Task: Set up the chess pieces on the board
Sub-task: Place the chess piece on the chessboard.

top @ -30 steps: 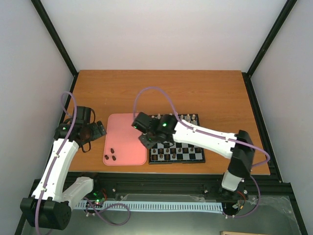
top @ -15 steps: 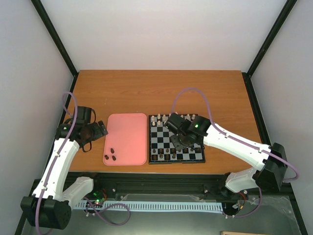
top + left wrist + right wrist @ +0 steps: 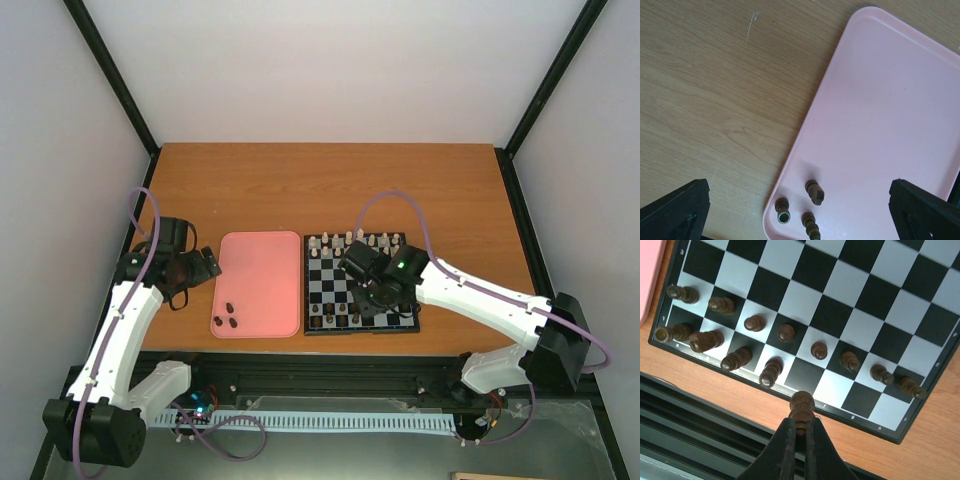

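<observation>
The board (image 3: 801, 376) lies under my right gripper (image 3: 801, 424), which is shut on a dark brown chess piece (image 3: 802, 407) hanging over the board's near rim, by the empty near-row squares. Several dark chess pieces (image 3: 754, 323) stand in the two near rows. From above, the right gripper (image 3: 381, 300) is over the near middle of the board (image 3: 325, 281). Three dark pieces (image 3: 814, 192) lie in the near left corner of the pink tray (image 3: 890, 100). My left gripper (image 3: 799, 201) hangs open above them, holding nothing.
Cream-white pieces (image 3: 356, 240) line the board's far rows. The pink tray (image 3: 262, 270) sits directly left of the board. My left arm (image 3: 125, 320) stands at the table's left edge. A black rail (image 3: 700, 410) runs along the table's near side.
My right arm has swung right from the board's left side to its near middle, carrying the dark piece. The left arm has not moved.
</observation>
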Controlling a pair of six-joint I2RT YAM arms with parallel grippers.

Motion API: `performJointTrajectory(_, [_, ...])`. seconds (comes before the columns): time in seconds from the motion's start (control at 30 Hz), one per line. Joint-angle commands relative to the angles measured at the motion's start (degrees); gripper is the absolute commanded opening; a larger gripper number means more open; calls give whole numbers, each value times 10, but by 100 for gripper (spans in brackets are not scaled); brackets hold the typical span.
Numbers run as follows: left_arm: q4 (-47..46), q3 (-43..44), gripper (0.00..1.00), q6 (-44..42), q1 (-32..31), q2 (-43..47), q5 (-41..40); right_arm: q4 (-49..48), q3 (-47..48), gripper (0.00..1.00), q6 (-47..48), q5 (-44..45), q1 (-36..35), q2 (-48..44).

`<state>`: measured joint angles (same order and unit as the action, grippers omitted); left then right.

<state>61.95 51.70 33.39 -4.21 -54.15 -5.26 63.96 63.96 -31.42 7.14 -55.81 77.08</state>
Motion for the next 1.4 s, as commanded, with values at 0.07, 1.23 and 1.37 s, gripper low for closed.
performJointTrajectory(0.07, [-9,3,100,-2,2,-1,1,-42,-40,3,-27,-23,-16,-5])
performJointTrajectory(1.23, [-5,2,100,-2,2,-6,1,-140,-115,3,-45,44,-21,10])
performJointTrajectory(1.37, [-5,2,100,-2,3,-6,1,-143,-118,3,-45,39,-21,9])
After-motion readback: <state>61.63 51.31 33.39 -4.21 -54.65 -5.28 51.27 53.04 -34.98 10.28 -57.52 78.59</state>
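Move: The chess piece is already in my right fingers, and its empty dark square in the near row lies almost straight below them, about 9 cm down. The last placed near-row piece stands some 3 cm to the left of that square, level with it; a pawn stands about 3 cm straight ahead of the square, and another pawn 3 cm ahead and 3 cm left of it. From my left hand the square is roughly 31 cm right, 7 cm back and 12 cm down. I lower the piece about 5 cm with my right hand towards the empty dark square. On the way down I ease back a good centimetre, bulge about one centimetre left, then come forward and right again to the line I started on, slowing as the base nears the board. My fingers stay shut on the piece. ##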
